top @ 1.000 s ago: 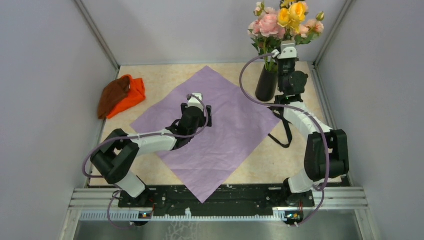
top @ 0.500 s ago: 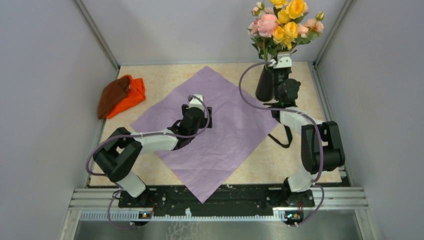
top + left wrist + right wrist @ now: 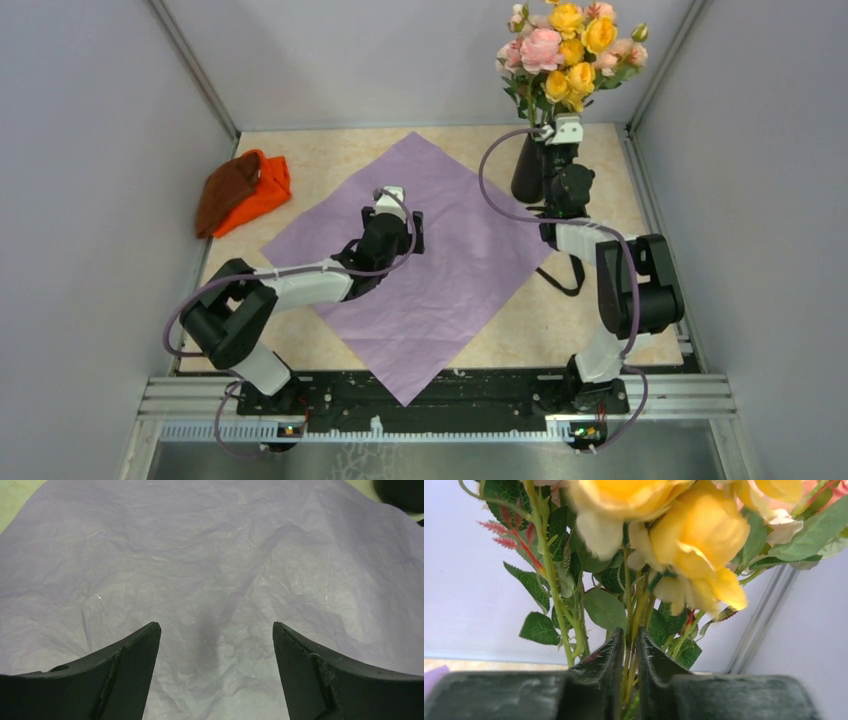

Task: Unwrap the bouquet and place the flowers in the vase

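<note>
The flowers (image 3: pixel 565 45), pink and yellow roses with green leaves, stand in the black vase (image 3: pixel 528 170) at the back right corner. My right gripper (image 3: pixel 556 112) is just above the vase mouth. In the right wrist view it (image 3: pixel 630 640) is shut on thin green stems (image 3: pixel 628 615) under yellow blooms (image 3: pixel 694 535). The bouquet's wrap lies spread flat as a lilac paper sheet (image 3: pixel 440 270). My left gripper (image 3: pixel 398 205) hovers over that sheet (image 3: pixel 210 555), and it (image 3: pixel 216 630) is open with nothing between its fingers.
An orange-and-brown cloth bundle (image 3: pixel 243 190) lies at the left edge of the table. A black ribbon (image 3: pixel 570 275) lies beside the right arm at the paper's right corner. Grey walls close in the left, back and right sides.
My right gripper has come down with the yellow stems toward the vase mouth, and its arm has folded more upright. The left arm and the paper have not moved.
</note>
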### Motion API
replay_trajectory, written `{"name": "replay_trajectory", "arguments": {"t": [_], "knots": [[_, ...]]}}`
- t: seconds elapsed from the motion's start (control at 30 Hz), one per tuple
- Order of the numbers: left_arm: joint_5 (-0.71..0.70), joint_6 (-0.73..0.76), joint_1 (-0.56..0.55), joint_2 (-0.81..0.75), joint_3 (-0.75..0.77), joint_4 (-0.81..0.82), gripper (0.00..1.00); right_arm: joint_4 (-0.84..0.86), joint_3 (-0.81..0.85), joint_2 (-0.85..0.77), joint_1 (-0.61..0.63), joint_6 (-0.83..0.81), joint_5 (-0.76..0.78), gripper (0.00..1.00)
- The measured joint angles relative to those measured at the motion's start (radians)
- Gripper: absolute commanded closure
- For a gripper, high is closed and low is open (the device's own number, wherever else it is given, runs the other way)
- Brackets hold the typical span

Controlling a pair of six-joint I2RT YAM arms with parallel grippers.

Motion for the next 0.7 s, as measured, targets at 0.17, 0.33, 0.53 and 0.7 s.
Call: {"name": "replay_trajectory", "arguments": {"t": [0.17,0.33,0.53,0.7], "knots": [[0.013,0.000,0.000,-0.023,-0.001,0.001,0.11,0.000,-0.001,-0.001,0.000,0.013,0.009,0.37],[0.029,0.000,0.000,-0.035,-0.013,0.001,0.12,-0.006,-0.018,-0.013,0.000,0.021,0.010,0.34],[0.044,0.000,0.000,-0.067,-0.022,0.001,0.11,-0.001,-0.069,-0.051,0.000,0.049,0.010,0.34],[0.056,-0.005,0.000,-0.080,-0.022,0.001,0.05,0.003,-0.102,-0.069,0.000,0.058,0.014,0.34]]}}
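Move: The right fingers are shut on the yellow flowers' stems, blooms about 12 cm above the grip and 3 cm ahead. The vase's middle lies some 8 cm ahead, 4 cm left and 18 cm below. Pink flowers already in it bloom 10 cm ahead, 5 cm left and 15 cm up; the black ribbon is on the table 13 cm back, 5 cm right and 30 cm down. From the left hand the vase is roughly 20 cm ahead and 35 cm right, about level. Open the right fingers to about two thirds while the hand stays in place, letting go of the yellow flowers' stems over the vase mouth. Then ease that gripper straight back about 2 cm, away from the vase and sinking about 1 cm, fingers open. Meanwhile raise the empty, open left gripper some 2 cm above the purple paper. ##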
